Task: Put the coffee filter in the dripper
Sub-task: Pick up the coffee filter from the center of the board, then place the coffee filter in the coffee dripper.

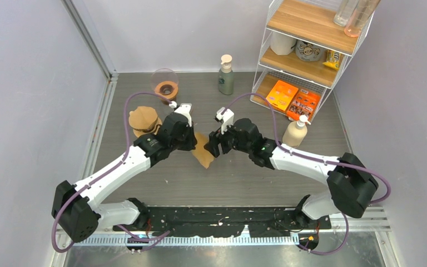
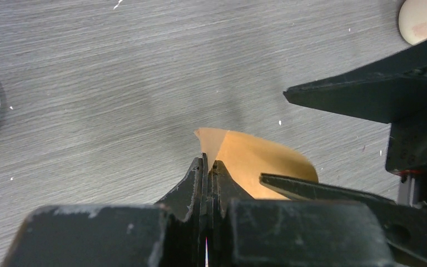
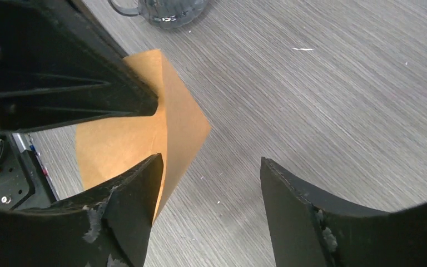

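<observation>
The brown paper coffee filter (image 1: 204, 153) hangs above mid-table between both grippers. My left gripper (image 2: 208, 162) is shut on the filter's (image 2: 256, 161) top edge. My right gripper (image 3: 208, 169) stands open beside the filter (image 3: 122, 139). One of its fingers (image 3: 136, 192) lies against the paper and the other is over bare table. In the top view the right gripper (image 1: 212, 147) sits just right of the filter. The glass dripper (image 1: 165, 86) with a brown collar stands at the back left, away from both grippers.
A stack of brown filters (image 1: 143, 119) sits left of the left gripper. A green pump bottle (image 1: 226, 75) stands at the back. A cream pump bottle (image 1: 296, 132) stands to the right, and behind it a wire shelf rack (image 1: 311, 50) holds orange boxes (image 1: 292, 99).
</observation>
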`<state>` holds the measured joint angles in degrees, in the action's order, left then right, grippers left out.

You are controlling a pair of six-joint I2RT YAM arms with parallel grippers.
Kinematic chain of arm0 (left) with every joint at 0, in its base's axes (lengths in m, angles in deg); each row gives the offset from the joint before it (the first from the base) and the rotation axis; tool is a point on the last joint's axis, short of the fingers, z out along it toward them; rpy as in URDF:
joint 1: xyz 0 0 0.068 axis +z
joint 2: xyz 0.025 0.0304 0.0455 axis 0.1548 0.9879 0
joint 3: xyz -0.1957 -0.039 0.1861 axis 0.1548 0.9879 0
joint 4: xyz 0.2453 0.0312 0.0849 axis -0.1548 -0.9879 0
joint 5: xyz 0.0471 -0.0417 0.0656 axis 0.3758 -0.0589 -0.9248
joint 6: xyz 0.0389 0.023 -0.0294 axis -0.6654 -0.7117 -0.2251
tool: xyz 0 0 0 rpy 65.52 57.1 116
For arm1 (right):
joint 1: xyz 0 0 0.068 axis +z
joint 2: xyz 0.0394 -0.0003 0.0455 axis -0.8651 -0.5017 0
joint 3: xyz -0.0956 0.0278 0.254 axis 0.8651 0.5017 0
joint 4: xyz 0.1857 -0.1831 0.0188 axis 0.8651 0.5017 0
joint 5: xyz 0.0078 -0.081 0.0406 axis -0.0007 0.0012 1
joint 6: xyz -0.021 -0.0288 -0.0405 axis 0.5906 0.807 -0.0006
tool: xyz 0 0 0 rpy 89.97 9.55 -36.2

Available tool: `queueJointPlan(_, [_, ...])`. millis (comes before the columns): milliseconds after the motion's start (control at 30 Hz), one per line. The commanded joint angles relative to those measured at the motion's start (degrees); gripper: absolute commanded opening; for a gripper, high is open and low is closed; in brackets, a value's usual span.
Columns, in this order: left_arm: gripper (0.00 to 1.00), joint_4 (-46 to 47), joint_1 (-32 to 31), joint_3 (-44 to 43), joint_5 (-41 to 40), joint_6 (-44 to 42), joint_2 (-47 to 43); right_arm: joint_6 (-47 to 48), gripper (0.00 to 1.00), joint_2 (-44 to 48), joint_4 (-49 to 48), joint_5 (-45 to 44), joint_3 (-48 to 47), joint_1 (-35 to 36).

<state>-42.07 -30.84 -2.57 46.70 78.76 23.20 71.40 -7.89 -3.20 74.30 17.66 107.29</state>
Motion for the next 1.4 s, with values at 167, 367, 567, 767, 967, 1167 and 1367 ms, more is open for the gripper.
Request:
queueJointPlan(167, [0.0,-3.15,0.38,-7.26,-6.46,3.23,0.87,0.05,0.96,14.62,0.52,-11.91,0.78,-0.33])
queueJointPlan(367, [0.0,-6.75,4.15,-15.4,-8.55,4.08,3.57,-3.57,0.96,25.72,-4.91,-25.49,9.55,-0.9])
queueJointPlan(567, [0.0,-10.61,8.83,-28.52,-13.04,1.02,8.03,-3.12,0.95,29.52,-5.96,-34.33,12.66,-1.52])
queueJointPlan(767, [0.0,-9.27,16.68,-38.33,-10.61,-5.47,13.61,-1.9,0.95,29.52,-6.17,-37.83,13.04,-1.85])
queueJointPlan(967, [0.0,-9.97,22.52,-47.99,-6.94,-11.18,21.81,-0.76,0.95,28.32,-5.84,-39.3,12.84,-1.96])
queueJointPlan(1167, [0.0,-16.37,27.82,-59.36,0.39,-12.14,31.35,0.14,0.95,27.28,-5.61,-40.17,12.51,-2.04])
queueJointPlan(1367, [0.0,-19.35,30.02,-63.47,1.6,-13.2,36.11,0.73,0.95,25.69,-4.43,-40.7,11.55,-2.28])
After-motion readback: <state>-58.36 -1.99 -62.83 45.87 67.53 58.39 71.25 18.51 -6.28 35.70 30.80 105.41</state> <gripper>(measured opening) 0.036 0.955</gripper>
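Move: The coffee filter is already pinched between the left fingers. The dripper it is taken to stands about 24 cm ahead and 12 cm left of the left hand, its middle roughly level in height. The carafe with its own filter stands some 7 cm ahead and 17 cm left, 8 cm lower; the green pump bottle is about 28 cm ahead, 13 cm right and 7 cm lower. From the right hand the dripper lies about 25 cm ahead and 18 cm left, at its height. The filter, still pinched in the shut left fingers, is carried forward about 23 cm, up and left to the dripper, peaking some 17 cm higher before sinking 3 cm; the hand turns about 25 degrees counter-clockwise. The right fingers open wider as that hand backs away from the filter, 15 cm right and first up about 10 cm, swinging some 40 degrees clockwise. ##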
